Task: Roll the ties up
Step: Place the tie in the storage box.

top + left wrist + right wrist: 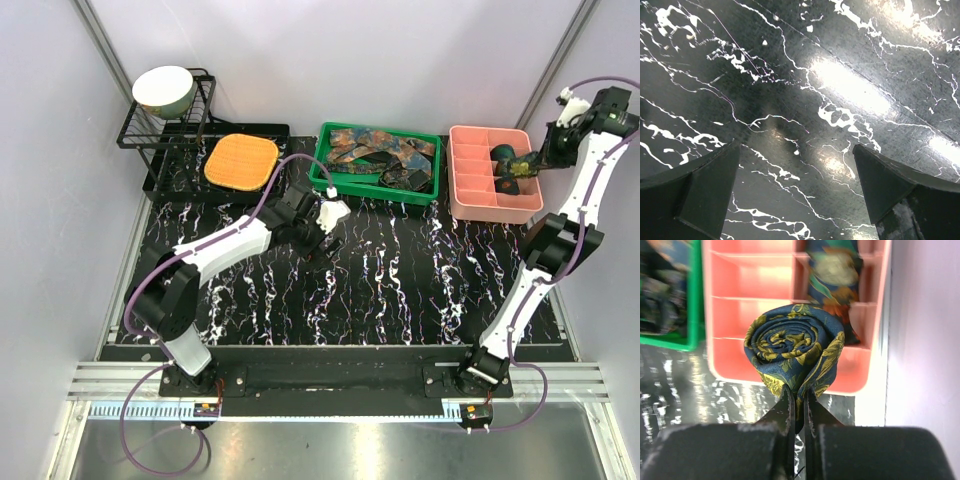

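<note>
A navy tie with gold paisley [792, 347] is rolled into a tight coil, and my right gripper [799, 395] is shut on its loose end. It hangs over the near right corner of the pink divided tray [740, 315]. Another rolled tie [832, 275] lies in a compartment behind it. From above, the right gripper [520, 172] is at the tray's right side [470, 190]. Several unrolled ties [385, 150] fill the green bin [372, 190]. My left gripper [795, 145] is open and holds nothing, low over the black marble table [400, 280], just in front of the bin.
An orange waffle pad [241, 161] lies at the back left. Beside it a black wire rack [165, 130] holds a pale bowl [163, 88]. White walls close in the left, back and right sides.
</note>
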`<state>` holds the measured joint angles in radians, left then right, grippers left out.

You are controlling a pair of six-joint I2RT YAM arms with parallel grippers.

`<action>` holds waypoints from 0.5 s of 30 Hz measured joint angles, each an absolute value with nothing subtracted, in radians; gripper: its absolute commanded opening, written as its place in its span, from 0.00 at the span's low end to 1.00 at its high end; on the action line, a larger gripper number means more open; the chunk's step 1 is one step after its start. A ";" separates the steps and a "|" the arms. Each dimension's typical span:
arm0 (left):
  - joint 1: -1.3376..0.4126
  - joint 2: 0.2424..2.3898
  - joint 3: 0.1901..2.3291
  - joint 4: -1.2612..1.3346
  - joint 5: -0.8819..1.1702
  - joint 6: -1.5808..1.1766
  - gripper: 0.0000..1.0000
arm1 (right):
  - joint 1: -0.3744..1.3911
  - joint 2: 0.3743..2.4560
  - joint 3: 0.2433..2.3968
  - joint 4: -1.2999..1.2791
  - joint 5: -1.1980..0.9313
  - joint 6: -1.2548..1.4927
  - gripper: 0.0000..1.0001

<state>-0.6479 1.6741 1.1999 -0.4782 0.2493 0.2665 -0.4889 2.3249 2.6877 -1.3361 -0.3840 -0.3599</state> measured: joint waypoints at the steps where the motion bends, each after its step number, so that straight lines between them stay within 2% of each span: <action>1: -0.648 1.674 1.195 -0.477 0.249 0.263 0.99 | -0.488 2.337 2.681 -1.336 -0.363 -0.360 0.00; 15: -0.646 1.677 1.181 -0.478 0.244 0.258 0.99 | -0.487 2.374 2.584 -1.348 -0.218 -0.359 0.00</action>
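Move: The right hand holds the rolled tie. The empty front-right compartment of the storage box lies almost straight below that hand, about 18 cm down and 2 cm to its right. Two rolled ties already fill the compartments beyond it, some 7 and 14 cm farther out; the green tray is roughly 36 cm to the hand's left and 13 cm ahead. From the left hand the compartment is some 46 cm right, 15 cm ahead. Downward, quickly at first and then easing, the right hand lowers the rolled tie about 6 cm towards the box's front-right compartment, edging slightly back and to the right as it goes. The wrist tips the fingers some 10 degrees nearer to straight down; they stay shut, keeping their pinch on the tie's tail below the roll. ##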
